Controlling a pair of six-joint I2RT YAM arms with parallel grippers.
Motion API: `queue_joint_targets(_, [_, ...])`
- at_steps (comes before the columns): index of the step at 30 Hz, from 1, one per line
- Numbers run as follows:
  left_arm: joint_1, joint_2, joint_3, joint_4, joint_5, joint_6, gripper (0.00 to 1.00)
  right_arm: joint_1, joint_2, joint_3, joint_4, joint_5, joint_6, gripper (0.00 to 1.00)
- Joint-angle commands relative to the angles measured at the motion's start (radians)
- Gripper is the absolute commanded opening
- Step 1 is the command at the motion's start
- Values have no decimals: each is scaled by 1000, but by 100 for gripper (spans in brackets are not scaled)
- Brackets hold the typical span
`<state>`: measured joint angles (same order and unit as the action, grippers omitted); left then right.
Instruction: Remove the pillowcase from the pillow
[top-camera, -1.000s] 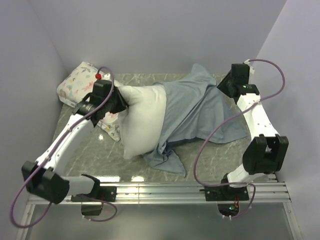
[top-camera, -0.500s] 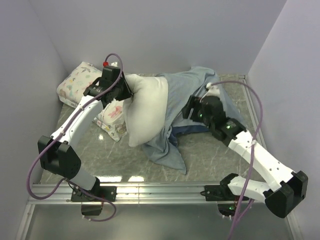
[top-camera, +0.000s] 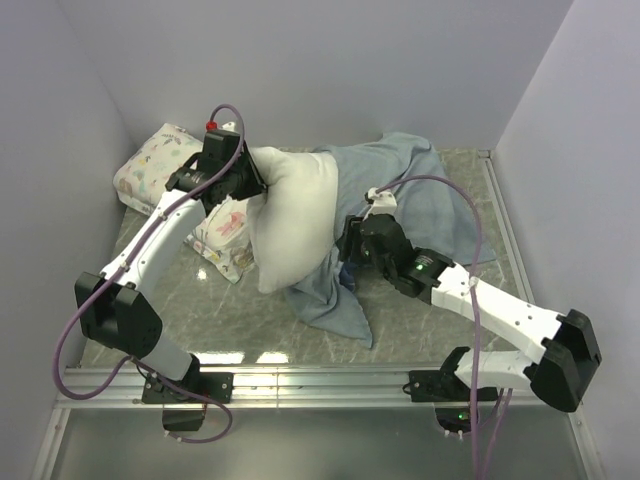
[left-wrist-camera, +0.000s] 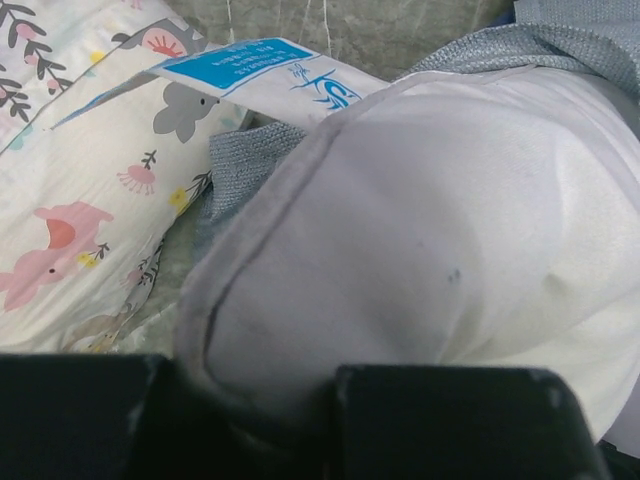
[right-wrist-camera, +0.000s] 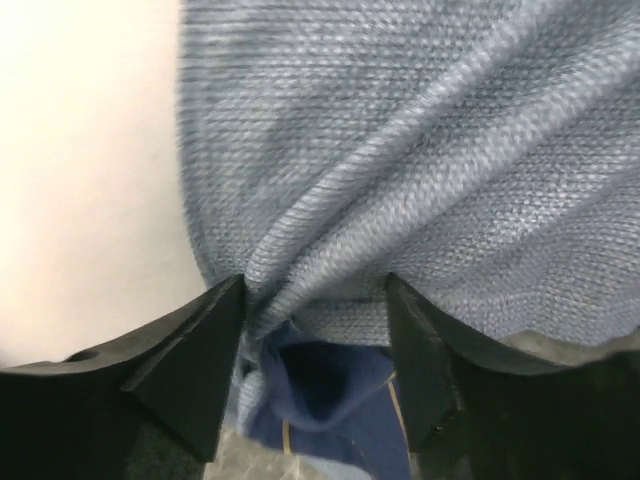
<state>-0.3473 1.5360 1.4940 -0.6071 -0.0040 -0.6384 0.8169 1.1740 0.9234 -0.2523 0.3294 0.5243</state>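
Observation:
The plump white pillow (top-camera: 293, 222) lies mid-table, its right part still inside the pillowcase (top-camera: 405, 190), which shows its pale blue-grey inner side and trails off toward the front. My left gripper (top-camera: 238, 182) is shut on the pillow's bare back-left corner (left-wrist-camera: 420, 230); in the left wrist view that corner fills the space between the black fingers (left-wrist-camera: 450, 420). My right gripper (top-camera: 350, 240) is at the pillowcase's edge beside the pillow. In its wrist view the jaws stand open around a bunched fold of pillowcase (right-wrist-camera: 420, 150), with dark navy cloth (right-wrist-camera: 330, 400) below and the pillow (right-wrist-camera: 90, 180) at left.
A smaller floral-print pillow (top-camera: 160, 165) sits at the back left corner, with a floral cover (top-camera: 225, 242) under my left arm. A blue label (left-wrist-camera: 260, 70) lies by the pillow's corner. Walls close three sides; a metal rail (top-camera: 320, 380) runs along the near edge.
My right arm swung from the back right to the middle and its jaws opened over the pillowcase edge. My left gripper pulled the pillow corner toward the back, then held still.

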Motion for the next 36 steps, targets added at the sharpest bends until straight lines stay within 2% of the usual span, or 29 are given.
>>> queue_joint_targets(1, [1, -37, 84, 72, -5, 3, 5, 1, 35, 5, 39, 85, 9, 50])
queue_joint_targets(3, [1, -43, 100, 61, -5, 9, 4, -10, 36, 0, 13, 123, 13, 31])
queue_joint_targets(4, [1, -45, 106, 58, -5, 11, 3, -15, 33, -3, -1, 131, 17, 15])
queue_joint_targets(7, [16, -47, 144, 33, -5, 26, 0, -50, -2, -20, -77, 200, 46, 0])
queue_joint_targets(10, [66, -50, 190, 13, 24, 28, 0, -154, -51, -72, -139, 226, 66, 0])
queue_joint_targets(11, [82, -48, 212, 12, 48, 28, 0, -200, -65, -92, -143, 211, 68, 0])
queue_joint_targets(12, [112, -48, 236, 4, 61, 29, 0, -313, -91, -134, -131, 144, 66, 0])
queue_joint_targets(15, [194, -48, 255, 15, 116, 20, 0, -460, -119, -184, -105, 79, 77, 0])
queue_joint_targets(20, [258, 19, 261, 21, 153, 16, 1, -498, -88, -163, -104, 48, 102, 0])
queue_joint_targets(22, [258, 50, 252, 38, 219, 26, 10, -469, -111, -182, -39, -52, 89, 0])
queue_joint_targets(23, [252, 85, 259, 30, 232, 46, 23, -446, -123, -182, -19, -67, 92, 0])
queue_joint_targets(26, [242, 99, 282, 23, 236, 89, 53, -325, -102, -161, -34, -30, 89, 0])
queue_joint_targets(27, [235, 92, 285, 23, 223, 97, 67, -299, -88, -137, -45, -12, 86, 0])
queue_joint_targets(30, [215, 66, 327, -2, 176, 123, 79, -216, -59, -129, -39, 22, 94, 0])
queue_joint_targets(36, [62, 15, 385, -72, -57, 187, 86, -162, -36, -170, -12, 23, 111, 0])
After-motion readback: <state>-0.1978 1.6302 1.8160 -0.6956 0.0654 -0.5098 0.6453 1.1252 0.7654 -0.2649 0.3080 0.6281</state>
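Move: The pillowcase's blue-grey rim fold lies right between the right hand's open fingers, about 2 cm ahead and 2 cm below. From that hand the white pillow's middle is some 12 cm left and 11 cm ahead, at about its height; the case's loose tail is some 10 cm back, 2 cm left and 8 cm lower. The left hand already grips the pillow, whose middle lies about 8 cm right, 6 cm back and 8 cm below it; the fold is roughly 21 cm right, 17 cm back and 9 cm lower. The right hand shuts its fingers on the pillowcase fold and drags it right and a little forward and down, away from the pillow, about 16 cm while swinging some 30 degrees clockwise, then eases roughly 10 cm back left, still pinching. The left hand lifts its grip on the pillow, draws it left and forward, opens to let go and rises clear. ##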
